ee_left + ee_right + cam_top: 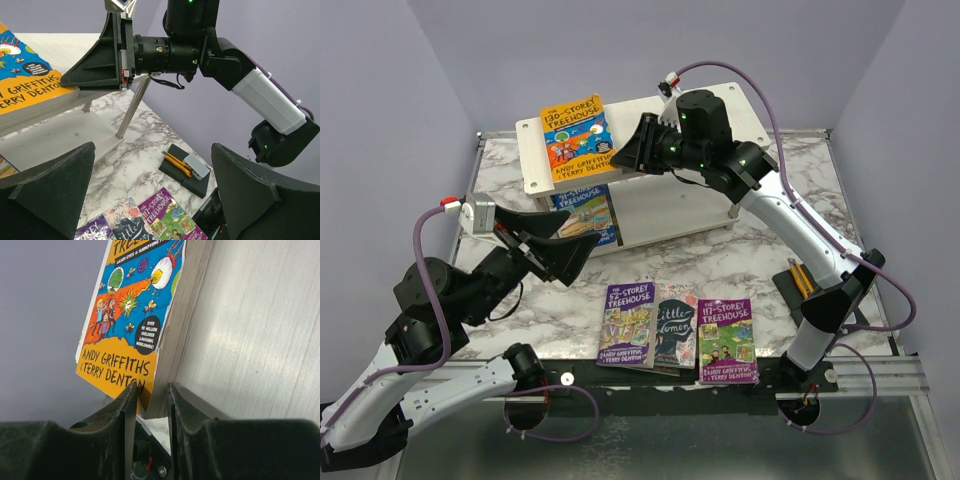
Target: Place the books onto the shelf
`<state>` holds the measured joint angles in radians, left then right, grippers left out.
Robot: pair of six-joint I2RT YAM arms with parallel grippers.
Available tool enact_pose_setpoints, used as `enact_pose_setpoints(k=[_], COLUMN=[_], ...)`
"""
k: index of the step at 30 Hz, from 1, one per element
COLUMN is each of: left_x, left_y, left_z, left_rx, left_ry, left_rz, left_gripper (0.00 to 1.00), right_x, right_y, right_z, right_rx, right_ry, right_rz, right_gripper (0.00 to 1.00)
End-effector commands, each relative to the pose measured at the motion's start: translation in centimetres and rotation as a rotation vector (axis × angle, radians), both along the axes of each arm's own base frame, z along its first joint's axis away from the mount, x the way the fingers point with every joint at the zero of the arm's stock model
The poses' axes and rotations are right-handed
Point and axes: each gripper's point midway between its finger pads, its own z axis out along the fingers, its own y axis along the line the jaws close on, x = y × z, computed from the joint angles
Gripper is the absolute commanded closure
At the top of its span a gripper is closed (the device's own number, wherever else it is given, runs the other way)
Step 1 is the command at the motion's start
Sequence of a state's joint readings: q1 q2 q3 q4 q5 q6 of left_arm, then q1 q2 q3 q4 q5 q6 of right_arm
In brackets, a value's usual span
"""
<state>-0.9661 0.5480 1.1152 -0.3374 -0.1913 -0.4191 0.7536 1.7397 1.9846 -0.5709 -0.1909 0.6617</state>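
An orange Treehouse book (574, 135) lies flat on the top board of the pale wooden shelf (720, 110). My right gripper (620, 160) is shut on its near right corner; in the right wrist view the corner of the orange book (130, 315) sits between the two fingers, against the shelf top (250, 330). A blue book (590, 200) lies on the lower tier. My left gripper (585, 235) hangs open and holds nothing in front of that tier. On the table lie a purple book (627, 325), Little Women (677, 330) and a second purple book (726, 340).
A black block carrying a yellow utility knife and a small grey box (798, 280) sits at the table's right edge, also seen as the black block (186, 170) in the left wrist view. The right arm reaches over the shelf's right end. Grey walls enclose the marble table.
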Motion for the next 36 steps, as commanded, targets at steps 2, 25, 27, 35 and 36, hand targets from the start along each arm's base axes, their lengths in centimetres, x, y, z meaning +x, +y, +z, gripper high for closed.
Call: enact_pose_setpoints(k=[2, 25, 27, 35, 36], left_x=[0.2, 0.5, 0.5, 0.4, 0.4], left_y=[0.0, -0.4, -0.5, -0.6, -0.8], left_z=[-0.1, -0.2, -0.3, -1.2, -1.5], left_rx=[-0.009, -0.006, -0.002, 0.0, 0.007], left_ry=[0.004, 0.007, 0.008, 0.029, 0.036], left_rz=[0.01, 0.008, 0.009, -0.004, -0.009], left_gripper=[0.01, 0.01, 0.01, 0.01, 0.01], right_x=[0.6, 0.3, 0.5, 0.1, -0.1], right_y=[0.4, 0.7, 0.5, -1.9, -2.4], right_z=[-0.1, 0.3, 0.6, 3.6, 3.9], right_rx=[-0.002, -0.011, -0.012, -0.01, -0.011], right_ry=[-0.004, -0.023, -0.029, -0.102, -0.112], right_rz=[-0.019, -0.023, -0.038, -0.103, -0.113], right_gripper=[0.7, 0.62, 0.58, 0.49, 0.48])
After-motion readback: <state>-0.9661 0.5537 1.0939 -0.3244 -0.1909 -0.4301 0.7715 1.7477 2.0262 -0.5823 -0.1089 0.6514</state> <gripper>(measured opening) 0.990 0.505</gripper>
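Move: The right fingers already hold the 130-Storey book by its near right corner on top of the shelf. The book's middle is about 7 cm ahead and 8 cm left, a centimetre below. The 91-Storey book lies under it on the lower shelf, 6 cm ahead, 10 cm left and some 22 cm down; the top board's front left corner is 8 cm back, 18 cm left. From the left hand the 130-Storey book is about 26 cm ahead, 2 cm left, 8 cm below. The right fingers still pinch the near right corner of the 130-Storey book, hold still, then edge it about half a centimetre left and slightly back. They then open from a third to about half of their range and loosen the corner, while the hand starts rising, about 1 cm, easing forward and a little right again. ##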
